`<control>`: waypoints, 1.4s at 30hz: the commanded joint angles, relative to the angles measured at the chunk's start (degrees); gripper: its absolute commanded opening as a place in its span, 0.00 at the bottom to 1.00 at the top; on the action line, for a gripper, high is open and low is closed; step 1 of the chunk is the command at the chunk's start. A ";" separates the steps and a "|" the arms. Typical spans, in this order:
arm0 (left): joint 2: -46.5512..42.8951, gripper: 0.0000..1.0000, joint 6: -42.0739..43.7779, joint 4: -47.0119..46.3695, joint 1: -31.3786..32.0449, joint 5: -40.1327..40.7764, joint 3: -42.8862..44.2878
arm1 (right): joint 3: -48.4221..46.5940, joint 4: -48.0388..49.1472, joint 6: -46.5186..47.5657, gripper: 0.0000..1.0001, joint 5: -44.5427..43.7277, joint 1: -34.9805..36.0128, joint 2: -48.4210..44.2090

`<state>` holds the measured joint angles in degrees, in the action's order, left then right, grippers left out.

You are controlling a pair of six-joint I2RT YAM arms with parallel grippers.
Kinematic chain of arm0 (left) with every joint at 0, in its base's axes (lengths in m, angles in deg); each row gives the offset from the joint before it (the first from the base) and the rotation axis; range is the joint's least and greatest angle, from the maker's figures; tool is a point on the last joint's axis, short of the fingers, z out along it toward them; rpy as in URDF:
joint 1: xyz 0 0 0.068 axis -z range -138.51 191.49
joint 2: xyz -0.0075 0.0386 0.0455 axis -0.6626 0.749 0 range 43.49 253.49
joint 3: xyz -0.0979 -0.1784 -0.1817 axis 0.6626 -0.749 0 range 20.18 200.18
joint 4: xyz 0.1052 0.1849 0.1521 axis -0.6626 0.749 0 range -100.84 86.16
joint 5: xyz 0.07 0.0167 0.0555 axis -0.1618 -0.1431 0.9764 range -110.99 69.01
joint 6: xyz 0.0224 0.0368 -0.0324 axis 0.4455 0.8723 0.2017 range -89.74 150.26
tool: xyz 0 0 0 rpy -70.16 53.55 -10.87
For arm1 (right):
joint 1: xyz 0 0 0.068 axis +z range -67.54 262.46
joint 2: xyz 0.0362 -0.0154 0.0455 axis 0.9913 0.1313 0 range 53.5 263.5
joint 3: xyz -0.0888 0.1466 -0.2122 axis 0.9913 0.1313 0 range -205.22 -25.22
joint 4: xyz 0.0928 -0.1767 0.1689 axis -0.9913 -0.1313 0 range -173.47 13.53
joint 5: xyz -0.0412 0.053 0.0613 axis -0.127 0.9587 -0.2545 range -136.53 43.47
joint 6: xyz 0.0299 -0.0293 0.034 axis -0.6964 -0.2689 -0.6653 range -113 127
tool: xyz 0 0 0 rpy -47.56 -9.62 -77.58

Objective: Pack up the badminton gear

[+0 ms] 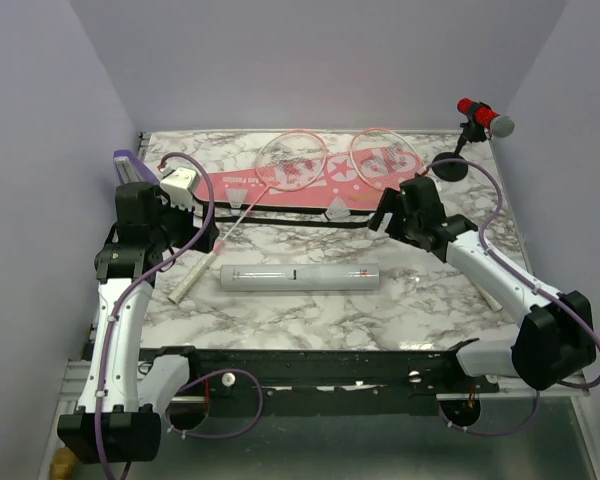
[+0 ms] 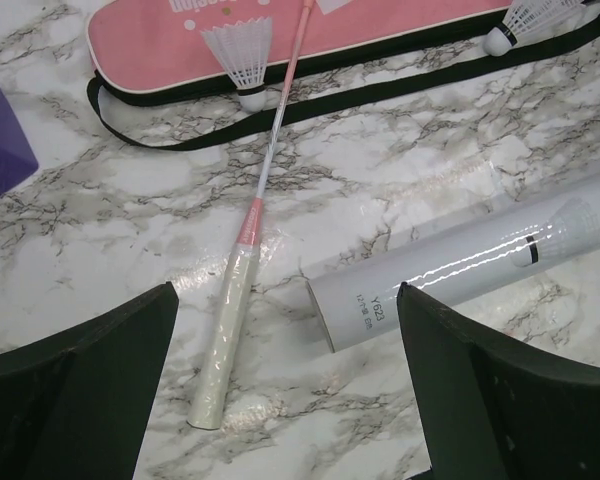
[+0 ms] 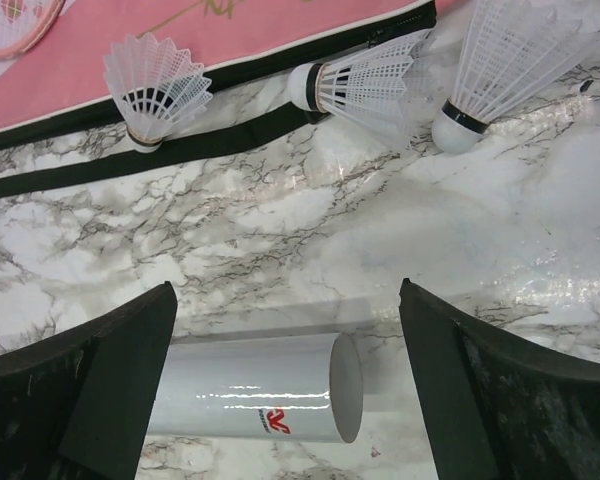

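Observation:
The pink-and-black racket bag lies flat at the back, with two pink-framed rackets resting heads-up on it. The left racket's white handle lies on the marble beside the end of the white tube. Four white shuttlecocks lie by the bag's black strap. My left gripper is open and empty above the handle and the tube's left end. My right gripper is open and empty above the tube's right end.
A red-and-grey microphone on a black stand stands at the back right. A purple box sits at the back left. Walls close the table on three sides.

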<state>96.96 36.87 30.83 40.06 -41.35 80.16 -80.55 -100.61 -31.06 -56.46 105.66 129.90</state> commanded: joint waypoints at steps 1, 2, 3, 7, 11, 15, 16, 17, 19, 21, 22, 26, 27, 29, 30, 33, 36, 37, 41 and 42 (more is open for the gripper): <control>-1.62 0.99 -1.08 0.34 -0.24 0.76 -0.84 | 0.48 -3.80 0.62 1.00 -2.55 0.71 -3.71; -1.62 0.99 -0.90 0.69 -0.24 0.50 -0.75 | 0.84 -4.33 0.71 1.00 -2.46 0.88 -4.06; -1.62 0.99 -0.72 0.78 -0.24 0.15 -0.75 | 1.27 -4.77 0.80 1.00 -2.20 0.88 -4.85; -1.97 0.99 0.33 1.48 -0.24 -1.61 -1.18 | 4.34 -5.74 0.80 1.00 -1.84 0.79 -8.62; -1.97 0.99 1.56 2.63 -0.24 -3.28 -1.19 | 7.51 -6.44 0.54 1.00 -0.27 0.88 -12.50; -1.44 0.99 2.53 3.41 -0.15 -3.46 -1.36 | 11.64 -6.27 0.01 0.99 3.86 0.88 -16.36; -1.18 0.99 3.14 3.85 -0.24 -3.63 -1.36 | 12.78 -6.18 -0.25 0.98 4.83 0.88 -17.24; -1.00 0.99 3.67 4.12 -0.15 -3.72 -1.54 | 13.84 -6.01 -0.69 0.97 5.45 0.88 -18.12; -0.92 0.99 4.46 4.12 -0.15 -3.99 -2.24 | 16.03 -5.66 -1.40 0.96 6.85 0.79 -19.79; -0.56 0.99 5.86 4.91 -0.15 -4.86 -2.59 | 18.59 -3.82 -2.18 0.96 9.49 0.88 -21.81; -0.56 0.99 6.22 5.00 -0.15 -5.04 -2.68 | 19.20 -2.68 -2.45 0.94 11.41 0.88 -22.17; -0.21 0.99 7.62 5.09 0.02 -6.18 -2.86 | 20.96 2.42 -5.08 0.91 15.90 0.88 -20.86; -0.12 0.99 7.97 5.17 0.11 -6.36 -2.86 | 21.57 4.17 -5.70 0.90 16.78 0.88 -20.25; 0.05 0.99 8.68 5.61 0.64 -6.53 -2.77 | 22.46 7.34 -6.41 0.87 18.36 0.88 -18.58; 0.05 0.99 9.12 5.96 0.90 -6.88 -2.68 | 23.16 8.83 -7.02 0.86 18.89 0.88 -17.70; -0.04 0.99 10.35 6.49 1.25 -6.97 -2.94 | 24.65 13.40 -7.64 0.83 20.48 0.79 -15.59; 0.31 0.99 13.50 8.42 1.26 -8.90 -2.68 | 25.62 16.48 -8.16 0.77 22.06 0.88 -13.48; 0.40 0.99 14.30 9.12 1.26 -9.69 -2.59 | 26.15 17.54 -8.51 0.76 22.50 0.88 -12.86; 0.49 0.99 15.88 9.31 3.71 -10.58 -2.77 | 27.99 21.41 -9.75 0.74 24.34 0.88 -11.28; 0.49 0.99 16.24 9.31 4.24 -10.84 -2.94 | 28.34 22.46 -10.01 0.73 25.13 0.79 -10.93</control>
<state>97.36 49.50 38.37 42.16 -48.63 77.78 -54.04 -84.54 -39.11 -35.46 106.14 117.68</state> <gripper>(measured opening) 0.987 0.742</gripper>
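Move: From the right hand, the shuttlecock tube's middle lies about 8 cm back, 19 cm left and 10 cm below; its open right end is roughly level sideways with that hand. The middle shuttlecock sits some 7 cm ahead and 2 cm right, the left shuttlecock 9 cm ahead and 11 cm left. From the left hand, the tube's middle is about 22 cm right, 1 cm back and 21 cm below; the racket grip lies 4 cm left, level fore and aft. Draw the right gripper back about 10 cm, with a small rise at first, then sink and swing it left to the tube's open right end, rolling its left side up some 20 degrees and closing the fingers to three-quarters open. Meanwhile ease the left gripper, wide open, back, down and slightly right towards the tube's left end, turning it clockwise. ##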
